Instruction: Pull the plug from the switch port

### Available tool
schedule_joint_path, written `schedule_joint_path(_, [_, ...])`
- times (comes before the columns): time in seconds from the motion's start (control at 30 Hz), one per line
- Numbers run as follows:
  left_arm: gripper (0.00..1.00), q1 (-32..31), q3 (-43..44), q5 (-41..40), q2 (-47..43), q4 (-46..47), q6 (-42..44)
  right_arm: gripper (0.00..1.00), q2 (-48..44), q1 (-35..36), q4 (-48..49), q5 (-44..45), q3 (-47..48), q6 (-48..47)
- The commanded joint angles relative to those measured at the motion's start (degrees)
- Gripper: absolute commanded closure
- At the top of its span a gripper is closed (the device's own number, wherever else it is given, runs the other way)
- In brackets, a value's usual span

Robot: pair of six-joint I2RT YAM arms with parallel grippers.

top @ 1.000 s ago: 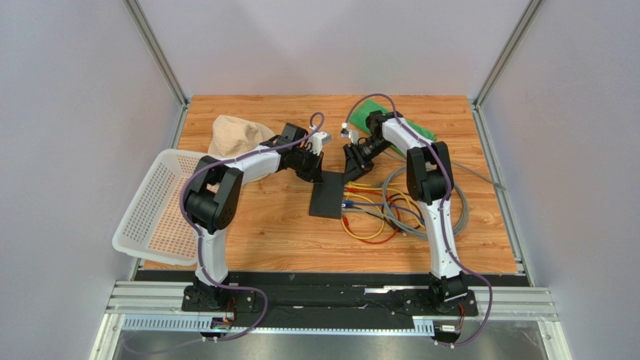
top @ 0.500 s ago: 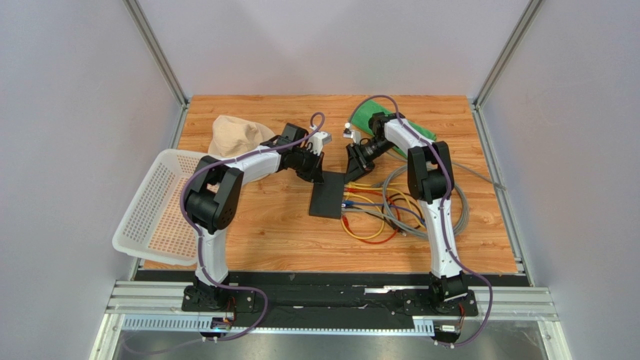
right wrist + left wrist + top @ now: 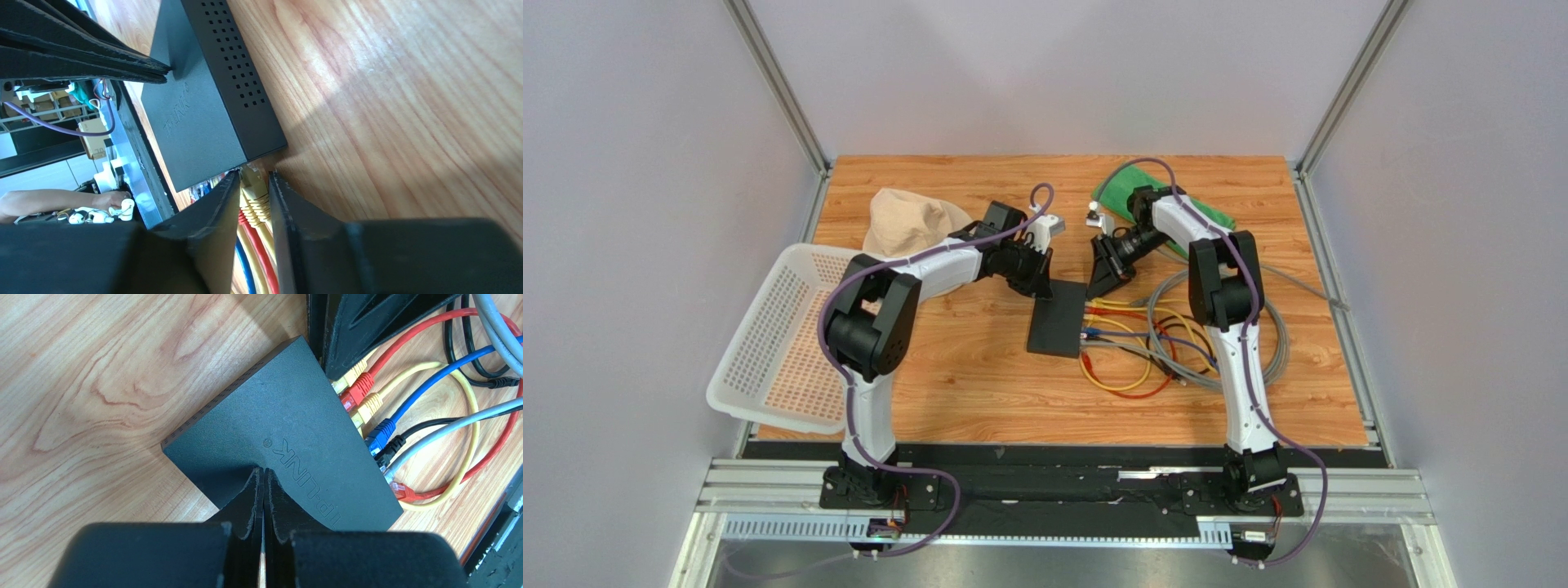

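Note:
The flat black switch (image 3: 1058, 321) lies mid-table, with coloured cables plugged along its right edge. My left gripper (image 3: 1043, 287) is shut and empty, its tips (image 3: 265, 473) pressing down on the switch's top (image 3: 288, 429) beside the raised lettering. My right gripper (image 3: 1096, 286) is at the far end of the socket row. In the right wrist view its jaws (image 3: 253, 184) are closing on the endmost yellow plug (image 3: 255, 195), which sits against the switch's edge (image 3: 209, 104). Red and blue plugs lie beside it.
A tangle of red, yellow, blue, black and grey cables (image 3: 1161, 349) spreads right of the switch. A green cloth (image 3: 1167, 202) lies at the far right and a beige cloth (image 3: 906, 221) at the far left. A white basket (image 3: 775, 337) overhangs the left edge.
My right wrist has shifted slightly, away from the switch and to the right. The switch and my left arm have stayed put.

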Motion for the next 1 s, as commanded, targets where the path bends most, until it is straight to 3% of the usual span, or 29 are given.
schedule_joint_path(0.0, [1.00, -0.53, 0.44, -2.56, 2.20, -1.76, 2.07, 0.86, 2.86, 2.55, -2.31, 4.58, 1.27, -1.23])
schedule_joint_path(0.1, [1.00, -0.62, 0.26, -2.56, 2.28, -1.68, 2.07, 1.00, 2.87, 2.99, -1.96, 5.72, 1.10, -0.71])
schedule_joint_path(0.5, [1.00, -0.71, 0.17, -2.64, 2.02, -1.59, 3.28, 1.00, 2.51, 2.99, -3.37, 7.65, 0.05, -1.58])
schedule_joint_path(0.77, [1.00, -1.06, 0.09, -2.64, 1.84, -1.59, 3.73, 1.00, 6.37, 2.90, -16.19, 9.59, 2.42, -8.25])
schedule_joint_path(0.97, [1.00, -1.59, -0.18, -2.82, 1.50, -1.41, 4.26, 1.00, 6.73, 2.02, -16.47, 6.79, 4.87, -8.00])
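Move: The first yellow plug, at the switch's far right corner, already sits between the right hand's open fingers, at the hand point. From that hand the red plug is about 1 cm back in the same row, the blue one some 4 cm back, and the switch's middle roughly 4 cm back and 6 cm left. The left fingertips are on the switch's top, its middle about 4 cm back and 1 cm right of them, the yellow plug some 7 cm right, level. The yellow plug is taken by the right fingers, which close down on it almost at once and keep squeezing while that hand eases back towards the robot by about 1 cm in two small steps, the wrist turning a few degrees counter-clockwise. The left hand stays almost in place, its shut fingertips still resting on the switch's top. ##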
